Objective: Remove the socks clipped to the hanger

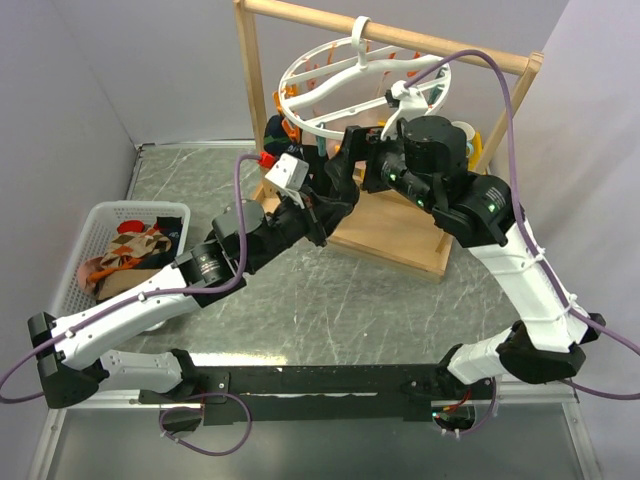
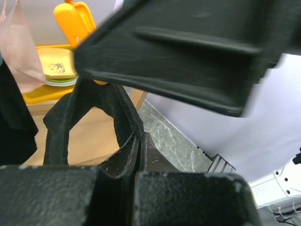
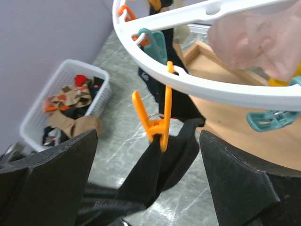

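Observation:
The white ring hanger (image 1: 330,75) hangs by its hook from the wooden rail. An orange clip (image 3: 158,123) on its rim (image 3: 188,80) pinches a black sock (image 3: 162,167). That sock stretches down from the clip into my left gripper (image 2: 138,141), which is shut on its lower end (image 2: 94,113). My right gripper (image 3: 149,136) is open, with its fingers (image 3: 56,174) on either side of the orange clip and not touching it. From above, both grippers meet under the ring, left (image 1: 335,172) and right (image 1: 373,160). A pale pink sock (image 3: 254,37) also hangs from the ring.
A white basket (image 1: 82,232) at the table's left holds several loose socks (image 1: 130,255). The hanger's light wooden frame stands on a base board (image 1: 400,235) right under the grippers. A free teal clip (image 3: 268,120) dangles at the right. A yellow tray (image 2: 49,70) is behind.

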`<state>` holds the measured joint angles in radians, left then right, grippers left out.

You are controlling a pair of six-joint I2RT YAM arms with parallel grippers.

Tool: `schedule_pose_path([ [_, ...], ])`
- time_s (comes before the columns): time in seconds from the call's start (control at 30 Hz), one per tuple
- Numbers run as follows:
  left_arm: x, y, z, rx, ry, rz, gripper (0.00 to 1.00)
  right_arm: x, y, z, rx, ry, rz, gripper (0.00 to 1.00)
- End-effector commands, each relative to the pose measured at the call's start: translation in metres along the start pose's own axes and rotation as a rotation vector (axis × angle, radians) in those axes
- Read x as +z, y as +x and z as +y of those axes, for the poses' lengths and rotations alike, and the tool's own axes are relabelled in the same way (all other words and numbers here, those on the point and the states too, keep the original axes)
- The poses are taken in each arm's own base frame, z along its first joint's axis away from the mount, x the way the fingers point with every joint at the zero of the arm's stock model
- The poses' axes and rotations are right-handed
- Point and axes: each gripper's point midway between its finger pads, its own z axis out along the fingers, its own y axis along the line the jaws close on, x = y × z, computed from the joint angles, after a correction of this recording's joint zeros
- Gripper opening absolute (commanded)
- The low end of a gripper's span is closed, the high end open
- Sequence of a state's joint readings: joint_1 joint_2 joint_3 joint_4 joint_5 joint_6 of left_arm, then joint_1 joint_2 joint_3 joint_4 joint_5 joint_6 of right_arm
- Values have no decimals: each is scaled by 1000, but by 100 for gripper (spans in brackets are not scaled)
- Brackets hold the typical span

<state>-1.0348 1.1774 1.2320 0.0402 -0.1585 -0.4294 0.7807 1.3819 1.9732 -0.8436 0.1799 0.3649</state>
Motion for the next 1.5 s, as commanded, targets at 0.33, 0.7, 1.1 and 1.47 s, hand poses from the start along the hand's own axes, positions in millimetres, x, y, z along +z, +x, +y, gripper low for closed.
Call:
schedule_pose_path([
  [0.33, 6, -7, -24, 31, 39, -26, 1, 11, -21, -2, -32, 43, -73, 74],
  [0.7, 8, 3, -30, 25, 56, 7, 1, 14, -27, -3, -36, 58, -102, 48],
  [1.1, -6, 51, -26, -4, 39, 184, 1, 11, -22, -10, -65, 75, -101, 41],
  [1.47, -56, 56, 39, 65, -268, 245, 1, 1, -19, -20, -60, 101, -110, 42],
])
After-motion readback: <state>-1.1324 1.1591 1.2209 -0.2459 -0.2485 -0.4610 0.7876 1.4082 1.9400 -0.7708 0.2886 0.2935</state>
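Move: The orange clip biting the black sock lies about 3 cm ahead of the right hand, 1 cm to its left and 1 cm lower, between the open fingers. A teal clip sits some 6 cm ahead and 6 cm left of that hand, with another black sock hanging below it; a second teal clip is about 5 cm ahead and 6 cm right. From the left hand, already gripping the sock's free end, the orange clip is some 6 cm ahead and 5 cm up. The orange clip is pinched by its two handles as the right hand eases about 2.5 cm forward and slightly down, closing from wide open to under half, then holds there. The left hand keeps its grip on the black sock, creeping a couple of centimetres right, then draws it down and back, away from the clip, about 7 cm lower overall, fingers tipping some 15 degrees down and swinging back left at the end. ##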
